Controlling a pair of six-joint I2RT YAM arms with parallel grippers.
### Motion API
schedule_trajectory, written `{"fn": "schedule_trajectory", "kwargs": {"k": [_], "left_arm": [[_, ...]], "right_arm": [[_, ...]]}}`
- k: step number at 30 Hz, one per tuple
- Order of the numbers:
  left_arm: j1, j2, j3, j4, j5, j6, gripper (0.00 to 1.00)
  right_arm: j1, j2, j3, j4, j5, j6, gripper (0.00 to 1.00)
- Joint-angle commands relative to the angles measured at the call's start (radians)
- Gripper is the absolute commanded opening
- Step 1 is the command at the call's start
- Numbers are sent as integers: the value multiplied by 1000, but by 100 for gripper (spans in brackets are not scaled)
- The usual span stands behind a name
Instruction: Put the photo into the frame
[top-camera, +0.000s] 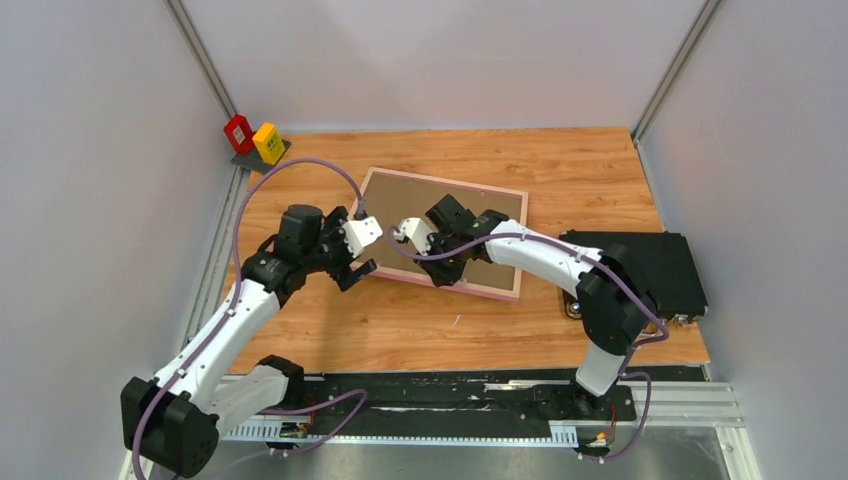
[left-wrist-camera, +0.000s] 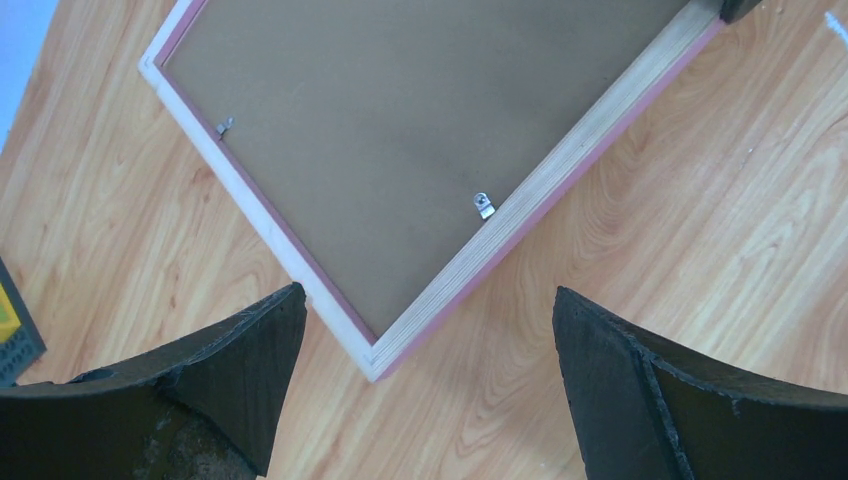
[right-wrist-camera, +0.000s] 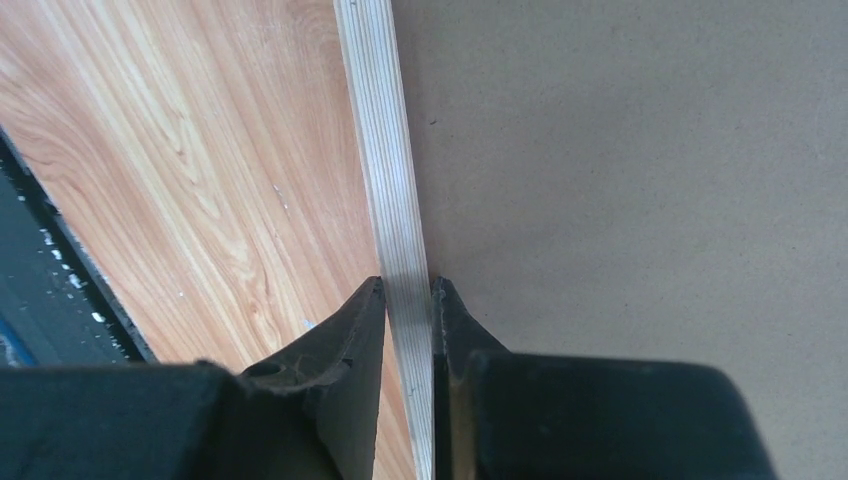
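The frame (top-camera: 450, 183) lies back-up on the wooden table, its brown backing board (top-camera: 400, 200) facing up. The photo is hidden. My right gripper (top-camera: 443, 275) is shut on the frame's near rail. In the right wrist view its fingers (right-wrist-camera: 365, 330) pinch the light-wood rail (right-wrist-camera: 385, 150), one on the table side and one on the backing board (right-wrist-camera: 650, 200). My left gripper (top-camera: 358, 270) hangs open just above the frame's near-left corner (left-wrist-camera: 372, 365), touching nothing. Two small metal tabs (left-wrist-camera: 484, 205) sit on the board's edges.
A black case (top-camera: 650, 265) lies at the table's right edge, next to the right arm. A red block (top-camera: 238, 133) and a yellow block (top-camera: 268, 142) stand at the back-left corner. Grey walls close in on three sides.
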Motion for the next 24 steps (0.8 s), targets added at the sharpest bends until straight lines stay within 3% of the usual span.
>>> {"fn": "schedule_trajectory", "kwargs": {"k": [1, 9, 24], "left_arm": [[-35, 3, -62, 162, -63, 70, 100], [-38, -45, -167, 299, -10, 148, 100], [-98, 61, -179, 373, -36, 356, 100]], "right_arm": [[-38, -25, 104, -21, -81, 38, 0], [-85, -25, 157, -70, -163, 58, 0], [-125, -11, 265, -169, -264, 78, 0]]}}
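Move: The right hand already pinches the near rail of the frame and holds it several centimetres off the table; the frame's middle lies about 12 cm ahead of that hand, 1 cm left and 3 cm lower. The open left hand hovers above the left part of this rail: the spot under it is some 10 cm below, 2 cm ahead and 4 cm to its right. The near-left corner is 2 cm ahead, 2 cm left and 11 cm below. Keeping its pinch on the near rail, the right hand lifts it about 5.5 cm, easing forward a little and tilting with it by some 10 degrees. Meanwhile the left hand, fingers still wide open, sinks about 3.5 cm towards the rail's left part while drifting forward and right, its wrist rolling clockwise, and stays short of closing on the wood. ##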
